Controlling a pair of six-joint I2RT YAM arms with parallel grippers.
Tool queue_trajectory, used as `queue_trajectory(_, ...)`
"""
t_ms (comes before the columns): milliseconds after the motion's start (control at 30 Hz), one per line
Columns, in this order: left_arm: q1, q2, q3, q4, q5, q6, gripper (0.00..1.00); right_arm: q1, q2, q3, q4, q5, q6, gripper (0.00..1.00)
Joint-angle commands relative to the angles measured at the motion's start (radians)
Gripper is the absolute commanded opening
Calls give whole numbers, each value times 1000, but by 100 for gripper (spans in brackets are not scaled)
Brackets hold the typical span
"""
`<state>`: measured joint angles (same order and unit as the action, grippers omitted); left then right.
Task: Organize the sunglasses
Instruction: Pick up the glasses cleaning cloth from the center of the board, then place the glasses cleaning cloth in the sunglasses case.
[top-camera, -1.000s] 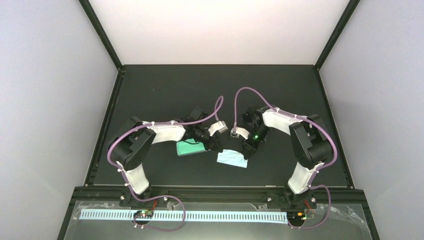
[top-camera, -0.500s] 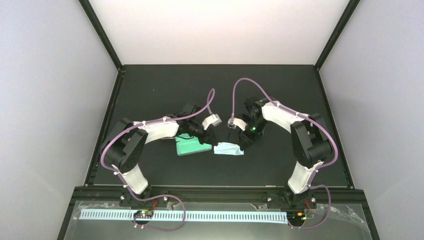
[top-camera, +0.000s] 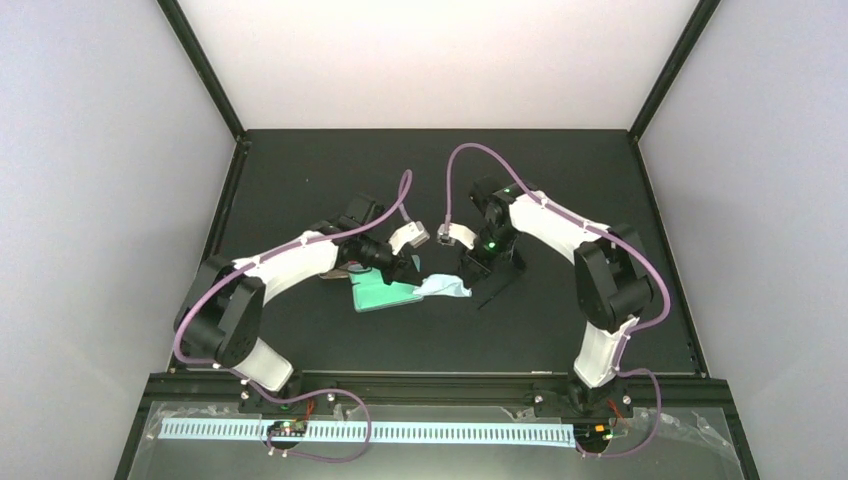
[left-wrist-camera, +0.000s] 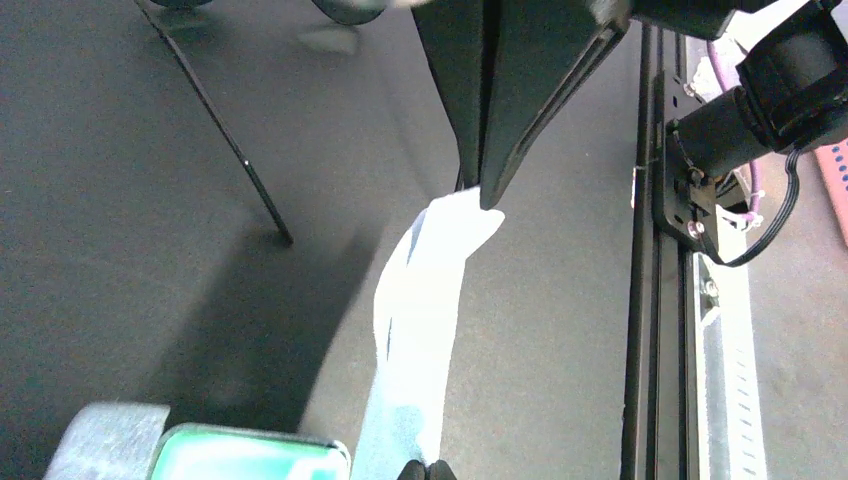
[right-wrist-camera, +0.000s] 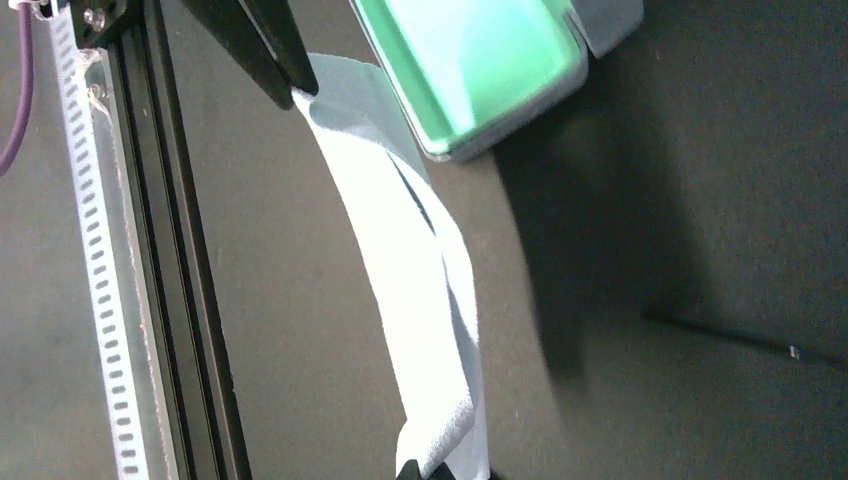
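A light blue cloth (top-camera: 443, 287) hangs stretched between both grippers as a narrow band. My left gripper (top-camera: 413, 272) is shut on one end of the cloth (left-wrist-camera: 420, 330); its fingertips (left-wrist-camera: 412, 470) pinch it at the bottom edge of the left wrist view. My right gripper (top-camera: 468, 283) is shut on the other end of the cloth (right-wrist-camera: 415, 260). Of the sunglasses, a thin black arm (left-wrist-camera: 225, 150) lies on the table beside the cloth, also seen as the black arm (right-wrist-camera: 740, 340) in the right wrist view. The dark pair (top-camera: 497, 289) sits just right of the right gripper.
An open case with a green lining (top-camera: 385, 295) lies under the cloth's left end, by the left gripper; the same case (right-wrist-camera: 480, 60) is in the right wrist view. The black table rail (left-wrist-camera: 665, 300) runs along the near edge.
Both arms have swung left and away from the near edge. The cloth, flat on the table a second ago, is now lifted, pulled into a band and brought to the case.
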<state>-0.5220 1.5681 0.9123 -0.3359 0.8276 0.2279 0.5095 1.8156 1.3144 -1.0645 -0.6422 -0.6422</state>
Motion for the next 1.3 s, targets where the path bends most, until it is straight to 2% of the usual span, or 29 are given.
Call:
queue_trajectory(0,26,-80,2,-121,-26,88,1,53,34,66,-2,-24,34,1)
queue_trajectory(300,102,-203,-27,-332,-106,255,1,158,117,200,37,-21,129,1)
queue_trajectory(667,193,-271,-97,-403,-152,407,1,235,211,315,53,-29,171,1)
queue_trajectory(1267,223,-331,-155,-417,-152,431,1,297,257,324,78,-49,195,1)
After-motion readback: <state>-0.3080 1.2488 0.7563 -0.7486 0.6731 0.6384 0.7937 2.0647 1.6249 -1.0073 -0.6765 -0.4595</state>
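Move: Both hands still pinch the cleaning cloth between them, in the air. The open green-lined case is taken to next: its middle lies about 6 cm to the left of the left hand, level with it and some 8 cm down. From the right hand it is roughly 18 cm to the left, level, about 6 cm down. The brown case stands some 17 cm left and 4 cm ahead of the left hand; the sunglasses lie about 6 cm right and 5 cm ahead of the right hand. Leftward together, both arms carry the cloth still pinched in their shut fingers, some 11–12 cm, from the green case's right side to its near side. They rise a little, then sink again and draw back, the left hand by about 4 cm and the right by 2. The left fingers tip down some 15 degrees. ##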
